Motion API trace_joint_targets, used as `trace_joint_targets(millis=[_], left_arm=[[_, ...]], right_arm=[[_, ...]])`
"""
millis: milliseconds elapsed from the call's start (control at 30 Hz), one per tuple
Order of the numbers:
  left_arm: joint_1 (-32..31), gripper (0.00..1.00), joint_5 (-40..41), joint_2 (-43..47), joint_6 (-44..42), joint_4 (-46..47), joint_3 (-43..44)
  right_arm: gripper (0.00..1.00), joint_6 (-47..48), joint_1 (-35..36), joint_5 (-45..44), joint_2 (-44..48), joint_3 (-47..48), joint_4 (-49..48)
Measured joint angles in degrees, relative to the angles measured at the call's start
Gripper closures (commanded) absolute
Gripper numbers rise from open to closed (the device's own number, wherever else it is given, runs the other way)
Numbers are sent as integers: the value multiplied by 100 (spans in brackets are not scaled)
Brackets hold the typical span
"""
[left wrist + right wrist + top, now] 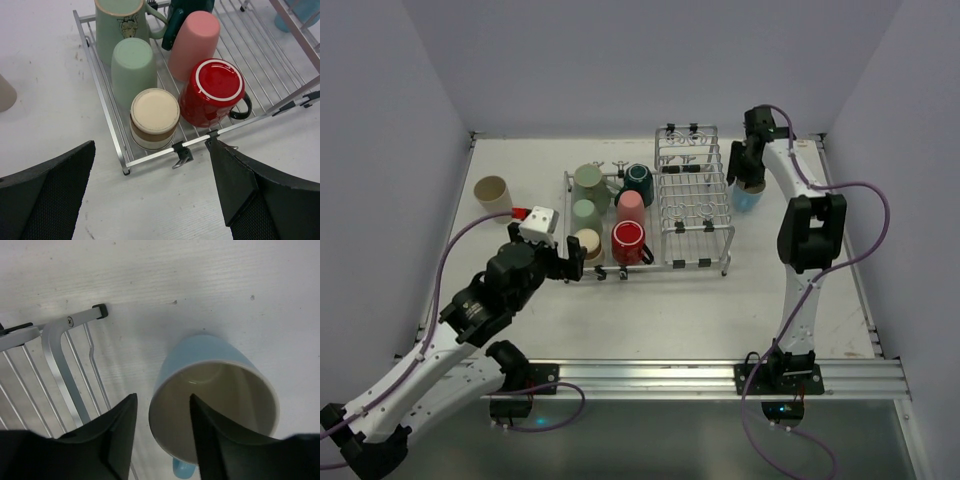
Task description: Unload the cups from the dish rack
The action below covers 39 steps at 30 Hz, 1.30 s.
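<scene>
The dish rack point(695, 215) holds several cups in its left section: a sage mug point(590, 180), a dark teal mug point(639, 183), a pink cup point(631, 207), a pale green cup point(585, 213), a tan cup point(587, 243) and a red mug point(630, 240). My left gripper point(565, 265) hangs open just before the rack's front left corner point(150, 157), facing the upturned tan cup point(155, 117) and the red mug point(212, 92). Right of the rack a light blue cup point(215, 390) stands upright on the table. My right gripper point(162, 397) straddles its rim, open, with gaps on both sides.
A beige cup point(492, 193) stands on the table, left of the rack. The rack's raised right section point(686, 150) with upright prongs lies between the cups and the light blue cup point(745, 197). Its corner post point(60, 365) is close to my right gripper's left finger.
</scene>
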<state>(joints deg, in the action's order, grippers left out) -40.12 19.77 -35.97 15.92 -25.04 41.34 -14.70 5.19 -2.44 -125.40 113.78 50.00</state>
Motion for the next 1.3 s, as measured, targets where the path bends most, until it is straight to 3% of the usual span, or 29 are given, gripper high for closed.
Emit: trace_joint_targets(millis=[200, 300, 567, 767, 967, 1100, 1300], left_arm=[[0, 0, -2, -367, 173, -118, 4], [0, 0, -2, -557, 306, -254, 37], [0, 0, -66, -1121, 730, -393, 367], [-2, 0, -20, -1646, 863, -304, 645], [0, 0, 173, -2406, 876, -238, 732], [-2, 0, 275, -2780, 876, -166, 824], [0, 0, 509, -3353, 874, 22, 914]], right_arm=[[13, -68, 0, 125, 350, -120, -186], [3, -142, 0, 243, 1019, -509, -446], [2, -535, 0, 560, 3676, -2450, -1762], [2, -1051, 0, 1296, 6100, -5176, -3268], [2, -1722, 4, 2339, 7945, -7254, -4472], [1, -1993, 4, 2789, 8953, -7871, -4841], [1, -2028, 4, 3191, 9423, -7875, -5029]])
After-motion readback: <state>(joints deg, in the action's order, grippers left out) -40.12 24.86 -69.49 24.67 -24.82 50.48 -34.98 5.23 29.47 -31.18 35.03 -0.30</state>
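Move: The cream cup in the rack's near left corner lies about 12 cm ahead of the left hand, 6 cm right and 16 cm below; the red mug stands 9 cm right of that cup, the light green cup 7 cm beyond it. The right hand is at the blue mug's left rim, the mug's middle about 4 cm right, level fore and aft, and 4 cm below; the rack's wire tier is some 9 cm to this hand's left, 1 cm nearer the base. Right opens off blue mug, rises, backs some 25 cm; open left sinks 9 cm, forward towards cream cup. ##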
